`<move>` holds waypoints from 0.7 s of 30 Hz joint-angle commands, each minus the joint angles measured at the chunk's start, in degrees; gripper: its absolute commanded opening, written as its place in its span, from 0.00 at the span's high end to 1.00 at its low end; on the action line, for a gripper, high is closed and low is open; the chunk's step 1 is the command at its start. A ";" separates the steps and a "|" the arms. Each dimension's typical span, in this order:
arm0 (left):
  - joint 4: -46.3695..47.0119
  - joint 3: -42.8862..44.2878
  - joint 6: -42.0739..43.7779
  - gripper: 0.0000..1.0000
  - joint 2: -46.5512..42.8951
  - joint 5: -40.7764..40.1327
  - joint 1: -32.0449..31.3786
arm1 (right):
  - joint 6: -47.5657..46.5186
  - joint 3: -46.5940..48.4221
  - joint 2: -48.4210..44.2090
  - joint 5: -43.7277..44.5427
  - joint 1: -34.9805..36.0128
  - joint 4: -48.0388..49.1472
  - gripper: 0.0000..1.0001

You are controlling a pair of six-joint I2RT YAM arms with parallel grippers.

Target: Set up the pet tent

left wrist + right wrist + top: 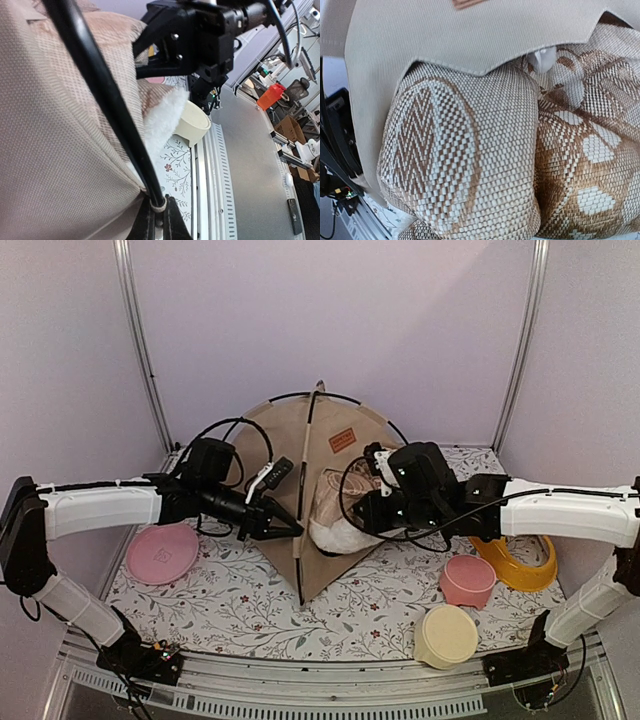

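The pet tent (290, 455) stands mid-table, tan fabric on thin black poles, with a brown label patch (342, 439). My left gripper (288, 530) is at its front left corner. In the left wrist view the gripper (161, 202) is shut on a black pole (100, 100), where a fabric loop wraps it. My right gripper (355, 518) reaches into the doorway, against the cushion (335, 535). The right wrist view is filled by the bunched bear-print cushion (470, 160) under the tent's fabric edge (445, 35). A white pom-pom (543, 59) shows there; the right fingers are hidden.
On the floral mat (250, 600) lie a pink plate (162, 552) at the left, a pink bowl (467, 580), a cream bowl (446, 635) and a yellow ring-shaped dish (520, 562) at the right. A metal rail (220, 175) runs along the table's near edge.
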 commanded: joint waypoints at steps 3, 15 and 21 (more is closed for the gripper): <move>-1.62 2.18 3.82 1.00 0.32 3.74 -3.06 | 5.46 -4.74 -0.16 -15.25 -8.72 24.53 1.00; -4.28 4.76 6.40 1.00 1.33 3.10 -4.12 | 8.89 -5.40 15.74 -17.12 -8.09 32.28 1.00; -1.58 2.02 2.39 1.00 -3.32 -6.39 -3.25 | 7.33 -6.38 11.33 -13.10 -4.98 26.50 0.89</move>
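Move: The bunched cushion is already pinched in the right fingers; the tent opening it is going into lies about 5 cm ahead of them, 5 cm left and 7 cm lower. The pole gripped by the left hand stands some 13 cm left of the right hand and 4 cm nearer the base, at about the same height; the pink bowl is about 18 cm to its right, 9 cm back and 17 cm below. From the left hand the opening is roughly 9 cm ahead, 8 cm right and 7 cm lower. The cushion, still gripped in the right hand's shut fingers, is carried into the tent opening under the front flap: first forward nearly 5 cm, then bending left about 5 cm and down some 7 cm, easing back slightly last. The wrist rolls some 15 degrees, its left side rising. The left hand keeps its pinch on the tent pole, drifting a centimetre or two right and back. ##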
